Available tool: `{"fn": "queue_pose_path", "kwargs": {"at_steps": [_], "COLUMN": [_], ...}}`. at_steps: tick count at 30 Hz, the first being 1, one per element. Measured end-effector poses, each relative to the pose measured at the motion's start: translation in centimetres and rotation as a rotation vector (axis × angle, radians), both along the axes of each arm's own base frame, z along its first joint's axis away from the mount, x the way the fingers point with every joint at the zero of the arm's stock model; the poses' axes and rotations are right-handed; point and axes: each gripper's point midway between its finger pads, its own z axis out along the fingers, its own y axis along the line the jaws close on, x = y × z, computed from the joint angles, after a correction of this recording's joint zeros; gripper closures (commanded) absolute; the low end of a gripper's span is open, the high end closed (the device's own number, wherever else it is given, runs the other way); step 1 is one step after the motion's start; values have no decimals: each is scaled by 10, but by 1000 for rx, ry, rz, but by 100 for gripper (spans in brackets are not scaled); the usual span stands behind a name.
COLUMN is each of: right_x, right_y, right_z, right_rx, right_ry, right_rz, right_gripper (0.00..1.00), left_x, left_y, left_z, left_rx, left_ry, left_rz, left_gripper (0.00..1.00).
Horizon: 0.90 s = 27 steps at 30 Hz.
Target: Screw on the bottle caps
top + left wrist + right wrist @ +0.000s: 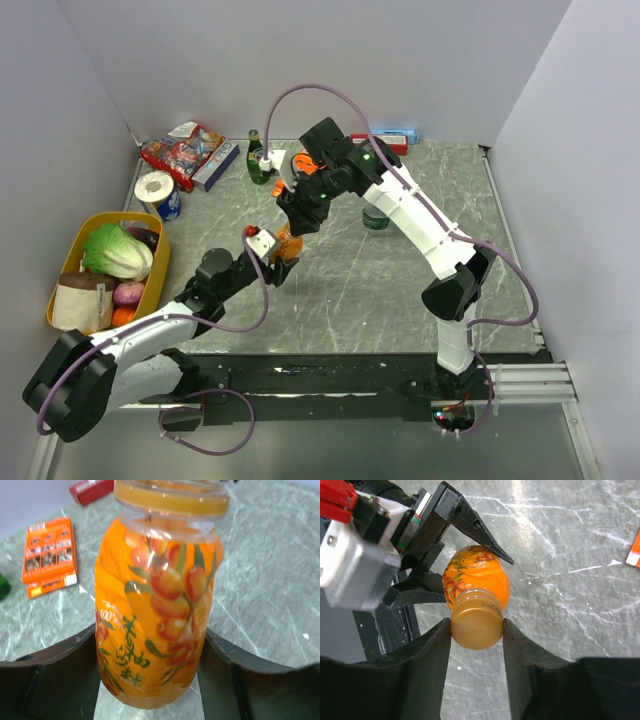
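The squat orange bottle is off the table, held round its body by my left gripper, which is shut on it. An orange-brown cap sits on the bottle's neck. My right gripper comes down from above and is opening around that cap, one finger on each side. In the top view the two grippers meet mid-table, left below right, and the bottle barely shows between them. The stubby dark grey-green bottle stands on the table behind the right arm.
A tall green glass bottle and an orange packet sit at the back. Snack bags, a blue-and-white can and a yellow basket of vegetables line the left side. Walls close in on the left, back and right.
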Motion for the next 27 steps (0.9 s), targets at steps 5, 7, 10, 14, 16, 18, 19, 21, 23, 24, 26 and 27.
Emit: {"fn": "queue_pose_path", "kwargs": {"at_steps": [5,7,10,14,16,18,19,21,23,24,26,27], "right_x": [-3,-3,-3,-5,-8,-15,-19,-25,-32,-32,-32,-31], "right_y": [1,1,-1,-9,-17,-28,-34,-44,-50,-51,-51,-49], "right_z": [5,5,6,16,25,33,37,42,44,44,40,35], "right_rx": [3,-2,-6,-4,1,9,15,27,39,45,54,57], "right_ry": [-11,-16,-27,-74,-112,-148,-166,-194,-212,-218,-217,-211], "right_rz": [9,11,14,26,38,63,77,102,129,136,142,146], "right_gripper": [29,25,22,20,19,19,19,19,20,20,21,22], "left_x": [-7,-10,-13,-16,-18,-17,-16,-14,-12,-10,-7,-5], "left_y": [1,1,0,-1,-1,1,2,6,8,9,11,12], "left_z": [7,7,8,11,13,13,13,11,9,9,9,10], "left_rx": [-40,-48,-58,-69,-71,-70,-69,-65,-60,-58,-56,-55], "left_ry": [-53,-64,-69,-81,-87,-88,-86,-81,-73,-68,-61,-59], "left_rz": [-20,-29,-41,-57,-70,-77,-78,-73,-72,-68,-62,-59], "left_gripper": [99,99,99,99,99,99,99,99,99,99,99,99]}}
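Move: The right fingers already hold the orange cap at the orange jar's mouth; the jar's middle is roughly 3 cm to their left, 2 cm back and 6 cm below. The orange box lies about 22 cm ahead, straight out, and the glass jar about 11 cm ahead and 19 cm right, both some 24 cm below. From the left hand, already gripping the jar, the cap is about 3 cm ahead, 3 cm right and 9 cm above. Lets go of the cap at the jar's mouth: the right fingers spread from half open to well open almost in place, then that hand pulls away from the jar about 5 cm to the right, rising some 4 cm and drawing back 3 cm, the wrist turning roughly 15 degrees. The left fingers keep their grip on the jar, easing a little back and up, then partly forward again. ##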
